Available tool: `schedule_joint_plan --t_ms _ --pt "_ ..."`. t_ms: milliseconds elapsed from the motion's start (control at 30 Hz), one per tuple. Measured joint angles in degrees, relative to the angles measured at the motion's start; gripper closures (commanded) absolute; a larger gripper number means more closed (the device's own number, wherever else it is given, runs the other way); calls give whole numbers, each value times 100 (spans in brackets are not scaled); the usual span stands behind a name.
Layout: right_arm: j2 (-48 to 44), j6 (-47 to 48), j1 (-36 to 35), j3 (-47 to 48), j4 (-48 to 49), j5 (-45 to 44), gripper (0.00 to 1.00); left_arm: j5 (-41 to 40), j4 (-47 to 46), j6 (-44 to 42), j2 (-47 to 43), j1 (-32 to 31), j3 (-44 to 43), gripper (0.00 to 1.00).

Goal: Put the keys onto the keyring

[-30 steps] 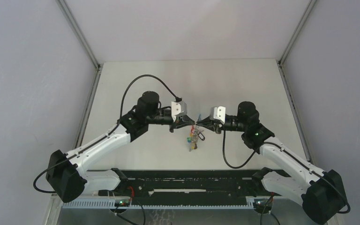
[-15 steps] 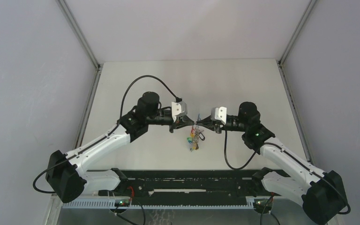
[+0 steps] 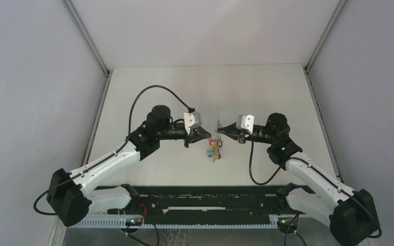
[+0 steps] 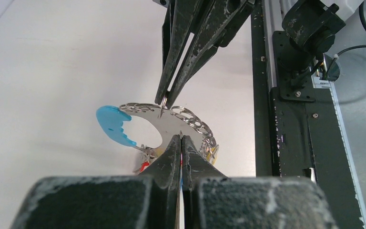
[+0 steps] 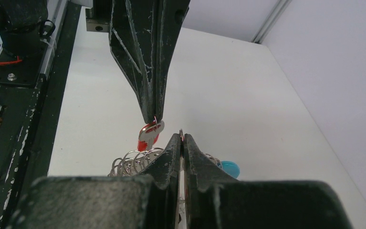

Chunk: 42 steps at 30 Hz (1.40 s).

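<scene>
The key (image 5: 150, 133), silver with a red tag, hangs by its small ring from the tip of my left gripper (image 5: 151, 119), which is shut on it. My right gripper (image 5: 181, 136) is shut on a small loop of the keyring (image 5: 132, 160), a chain of metal rings with a light-blue part (image 5: 229, 168). In the left wrist view my left gripper (image 4: 181, 137) points at the keyring (image 4: 193, 121), which dangles from the right gripper (image 4: 164, 102). From above, the left gripper (image 3: 209, 137) and right gripper (image 3: 219, 128) face each other a short gap apart over the hanging coloured keys (image 3: 215, 149).
A black rail (image 3: 200, 197) with both arm bases runs along the near edge of the white table (image 3: 149, 82). Grey walls and metal corner posts (image 3: 90, 41) close in the sides and back. A black cable (image 3: 156, 89) loops above the left wrist.
The two tips, touching a second ago, have drawn slightly apart. The right gripper has moved back and up to the right; the left has shifted slightly left. The hanging keys stay between them.
</scene>
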<state>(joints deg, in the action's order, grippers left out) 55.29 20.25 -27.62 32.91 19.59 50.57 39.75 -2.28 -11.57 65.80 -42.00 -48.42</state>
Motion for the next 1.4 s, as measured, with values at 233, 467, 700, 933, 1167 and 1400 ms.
schedule_joint_plan --t_ms 233,467,700,933,1167,1400 --pt "-37 -90 52 -13 236 105 100 -116 -343 234 -50 42 184 100" --pt "94 -103 61 -39 350 68 100 -555 -820 673 -282 120 723 100" --pt "481 -105 -256 -50 234 -715 100 -1521 -649 1027 -772 131 1126 100" --pt "848 -317 -660 -472 809 -1421 100 -2057 -608 1207 -1543 205 1231 100" --pt "1650 -586 -1008 -476 1504 -2387 100 -2789 236 1161 -2225 289 1248 100" --pt "3497 -992 -1504 -481 3010 -3390 100 -3545 1123 732 -3294 472 1233 100"
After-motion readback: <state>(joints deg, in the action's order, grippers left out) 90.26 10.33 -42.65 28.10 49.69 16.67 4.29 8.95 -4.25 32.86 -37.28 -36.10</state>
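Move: The left gripper holds the red-tagged key, which hangs some 3 cm below its tips. The keyring hangs from the right gripper, its middle about 6 cm below the left hand, 3 cm to its right and 2 cm back. From the right hand, the keyring's middle is about 4 cm back and 6 cm down, the key 3 cm left, 3 cm back and 3 cm down. The bare table spot it goes to is 6 cm ahead, 6 cm left and roughly 20 cm below. Draw the left gripper about 14 cm to the left, away from the keyring, with the red-tagged key still pinched; let it dip briefly and rise again, swinging the fingers counter-clockwise to point more forward. After a short hold, lower the right gripper some 15 cm towards the table, easing forward and left, tipping down and turning clockwise, and keep its grip on the keyring. ##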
